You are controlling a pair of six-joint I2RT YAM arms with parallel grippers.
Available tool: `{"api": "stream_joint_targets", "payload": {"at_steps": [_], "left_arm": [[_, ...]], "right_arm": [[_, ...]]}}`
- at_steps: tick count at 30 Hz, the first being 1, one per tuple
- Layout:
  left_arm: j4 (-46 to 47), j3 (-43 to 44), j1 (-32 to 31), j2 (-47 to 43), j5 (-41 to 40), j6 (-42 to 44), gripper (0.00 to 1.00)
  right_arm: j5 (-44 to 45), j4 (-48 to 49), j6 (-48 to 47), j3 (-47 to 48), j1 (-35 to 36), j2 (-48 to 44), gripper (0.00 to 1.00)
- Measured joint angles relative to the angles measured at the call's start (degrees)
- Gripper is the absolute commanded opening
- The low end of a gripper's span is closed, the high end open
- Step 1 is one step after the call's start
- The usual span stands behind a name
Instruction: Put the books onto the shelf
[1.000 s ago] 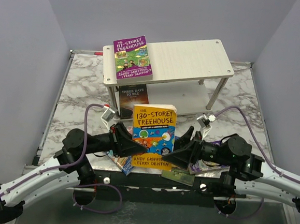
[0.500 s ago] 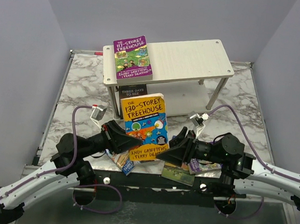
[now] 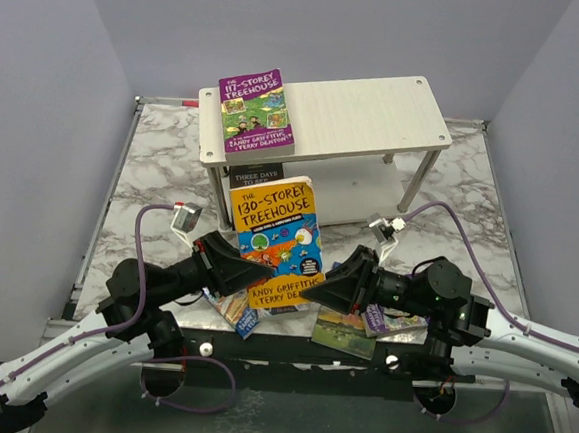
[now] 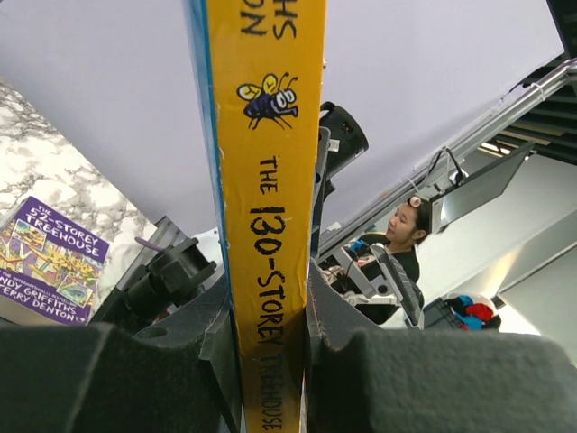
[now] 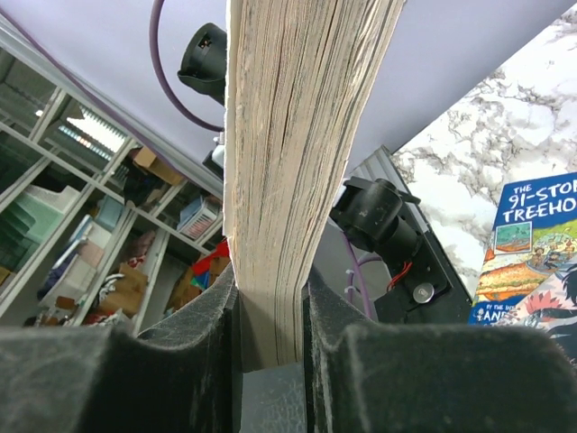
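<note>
The orange "130-Storey Treehouse" book point(image 3: 274, 240) is held up above the table's front, cover facing the camera, tilted slightly left. My left gripper point(image 3: 249, 274) is shut on its spine point(image 4: 266, 225), jaws tight on both covers point(image 4: 270, 361). My right gripper point(image 3: 320, 287) is shut on the opposite page edge point(image 5: 297, 162), fingers against both sides point(image 5: 270, 334). The pale wooden shelf point(image 3: 368, 112) stands behind, with a purple "117-Storey Treehouse" book point(image 3: 256, 111) lying on its top board. A dark book point(image 3: 255, 181) lies on the lower board.
More books lie on the marble table under my arms: a green one point(image 3: 345, 333), a purple one point(image 3: 392, 321) and one at the front left point(image 3: 237, 313). The wrist views show a "52-Storey" book point(image 4: 50, 262) and a "91-Storey" book point(image 5: 532, 244) lying flat.
The orange book shifted left and tilted. My right gripper, open beside it a second ago, has closed onto its page edge. The left grip is unchanged.
</note>
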Motion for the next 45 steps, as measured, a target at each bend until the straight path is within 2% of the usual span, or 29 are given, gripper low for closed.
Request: {"api": "stream_joint_targets", "payload": {"at_steps": [3,4,7,9,12,16,25,34,37,45], "left_arm": [[-0.09,0.0,0.0,-0.02,-0.09,0.0,0.03],[-0.13,0.0,0.0,-0.02,-0.13,-0.02,0.09],[-0.39,0.0,0.0,-0.02,-0.2,-0.11,0.47],[-0.92,0.11,0.0,-0.02,-0.7,0.22,0.66],[-2.97,0.94,0.07,0.02,-2.99,1.29,0.83],[-8.59,4.85,0.13,0.0,-5.66,4.63,0.98],[-23.19,14.25,0.13,-0.35,-12.94,15.54,0.99],[-34.21,17.07,0.15,-0.52,-17.92,24.63,0.99],[-36.17,17.9,0.15,0.42,-18.21,27.32,0.99],[-38.71,18.14,0.15,3.65,-18.08,33.11,0.99]], "right_arm": [[0.13,-0.11,-0.17,0.0,0.0,0.02,0.01],[0.2,-0.13,-0.22,0.0,0.0,0.02,0.01],[0.22,-0.42,-0.37,0.07,0.0,0.02,0.01],[0.33,-1.29,-0.79,0.55,0.0,0.07,0.01],[0.39,-4.74,-1.88,2.6,0.0,0.33,0.01],[1.29,-10.84,-4.17,7.5,0.0,0.74,0.0],[9.33,-23.61,-11.34,25.83,0.02,6.21,0.01],[18.1,-35.6,-19.87,49.31,-0.28,24.24,0.01],[16.31,-38.69,-21.33,57.09,-2.62,30.69,0.01],[2.08,-42.32,-19.02,72.22,-18.23,44.09,0.01]]}}
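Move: Both hands hold the 130-Storey book between them. The 117-Storey book on the shelf top, where it is going, lies about 28 cm ahead of the right hand, 13 cm to its left and some 4 cm higher. The bare shelf top is about 30 cm ahead and 8 cm right. Three Days to See sits some 22 cm below the 117-Storey book, slightly nearer. From the left hand, the 117-Storey book is roughly 25 cm ahead, 6 cm left. Left hand opens, releasing the 130-Storey book, which the right carries up, then mainly forward 18 cm towards the shelf. ##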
